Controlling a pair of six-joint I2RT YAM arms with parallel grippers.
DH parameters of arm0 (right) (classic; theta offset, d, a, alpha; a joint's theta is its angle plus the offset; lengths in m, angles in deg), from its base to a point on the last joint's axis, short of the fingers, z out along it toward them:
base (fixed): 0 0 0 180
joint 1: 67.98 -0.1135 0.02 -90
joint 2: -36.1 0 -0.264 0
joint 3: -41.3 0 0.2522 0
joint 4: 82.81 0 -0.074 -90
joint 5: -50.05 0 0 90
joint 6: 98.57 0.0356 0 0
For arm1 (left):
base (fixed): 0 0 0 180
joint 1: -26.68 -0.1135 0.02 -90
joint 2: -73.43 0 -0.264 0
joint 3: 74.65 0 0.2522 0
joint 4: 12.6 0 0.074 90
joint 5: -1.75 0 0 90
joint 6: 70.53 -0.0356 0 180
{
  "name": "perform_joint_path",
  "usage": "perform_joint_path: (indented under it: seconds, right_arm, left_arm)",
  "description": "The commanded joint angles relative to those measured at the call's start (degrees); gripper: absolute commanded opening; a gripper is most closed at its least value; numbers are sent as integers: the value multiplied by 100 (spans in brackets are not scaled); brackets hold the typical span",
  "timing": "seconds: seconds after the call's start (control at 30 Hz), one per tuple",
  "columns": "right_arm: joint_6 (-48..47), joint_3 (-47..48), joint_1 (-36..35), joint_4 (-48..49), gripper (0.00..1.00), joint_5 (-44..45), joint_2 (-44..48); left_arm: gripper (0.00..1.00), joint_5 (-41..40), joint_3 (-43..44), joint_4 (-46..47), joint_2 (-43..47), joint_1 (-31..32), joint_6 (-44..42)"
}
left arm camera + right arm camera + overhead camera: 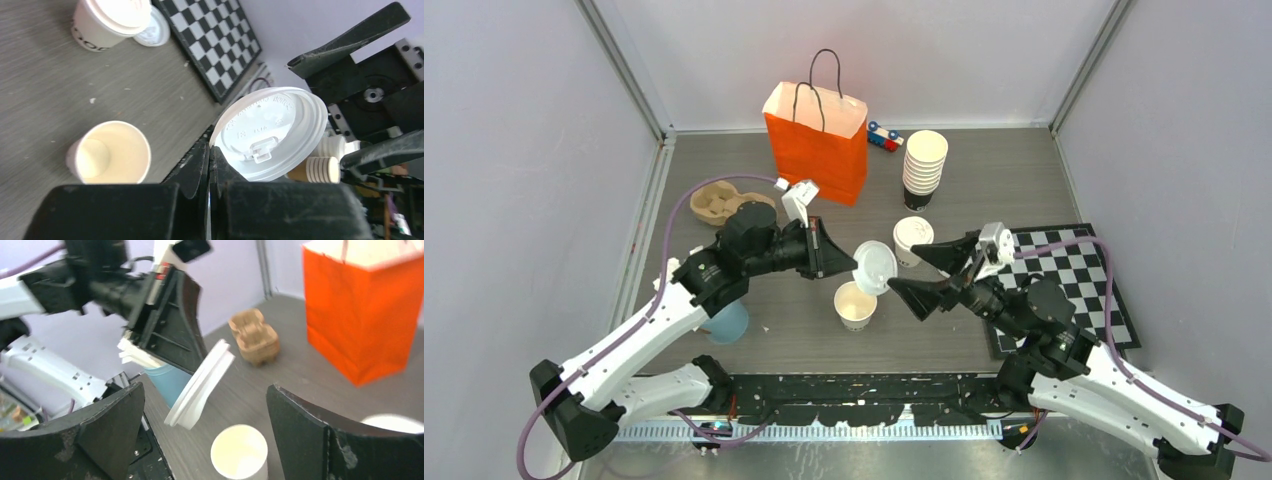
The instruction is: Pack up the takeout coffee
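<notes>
My left gripper (852,262) is shut on the rim of a round white lid (876,266), which hangs tilted in the air. Just below it an open white cup (855,305), cream inside, stands on the table. The left wrist view shows that lid (272,131) pinched at its edge, with the open cup (111,154) to its left. My right gripper (904,267) stands open on the lid's other side, its fingers apart from the lid (202,385) and above the open cup (239,456). A lidded takeout coffee (913,238) stands behind.
An orange bag (819,140) stands at the back, with a tall stack of cups (924,165) to its right. A brown cup carrier (719,203) lies at left and a blue cup (727,322) near the left arm. A chessboard (1074,280) lies at right.
</notes>
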Motion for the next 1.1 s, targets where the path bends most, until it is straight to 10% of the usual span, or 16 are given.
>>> perform_joint_path:
  seconds: [0.0,0.4,1.07]
  right_arm:
    - [-1810,-234,-26,1684,96,-1739,246]
    - [-4055,-326,-27,1935,97,-3439,416]
    - [-4939,-193,-23,2164,94,-2952,-173]
  left_arm:
    - [0,997,-173,700,213,-114,700]
    - [0,1960,-354,1717,215,-114,1777]
    - [0,2147,-681,2624,159,-114,2414]
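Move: The lid, pinched by its edge, reaches about 4 cm to the right and 1 cm ahead of my left fingers, whose next goal, my open right fingers, is some 11 cm to their right. From my right hand the lid is roughly 7 cm left and 1 cm ahead, about level. The open cup stands 9 cm left, 1 cm back and 17 cm below my right hand; the lidded cup, 12 cm ahead and 2 cm right, equally low. I bring both hands back and up together, about 5 cm each way, closing the sideways gap: my left hand keeps its pinch on the lid and levels out to point right, while my wide-open right hand rolls some 60 degrees until its fingers point left and slightly up. It first draws back about 7 cm, then eases forward and left to set its fingertips around the lid's rim, still without closing. ##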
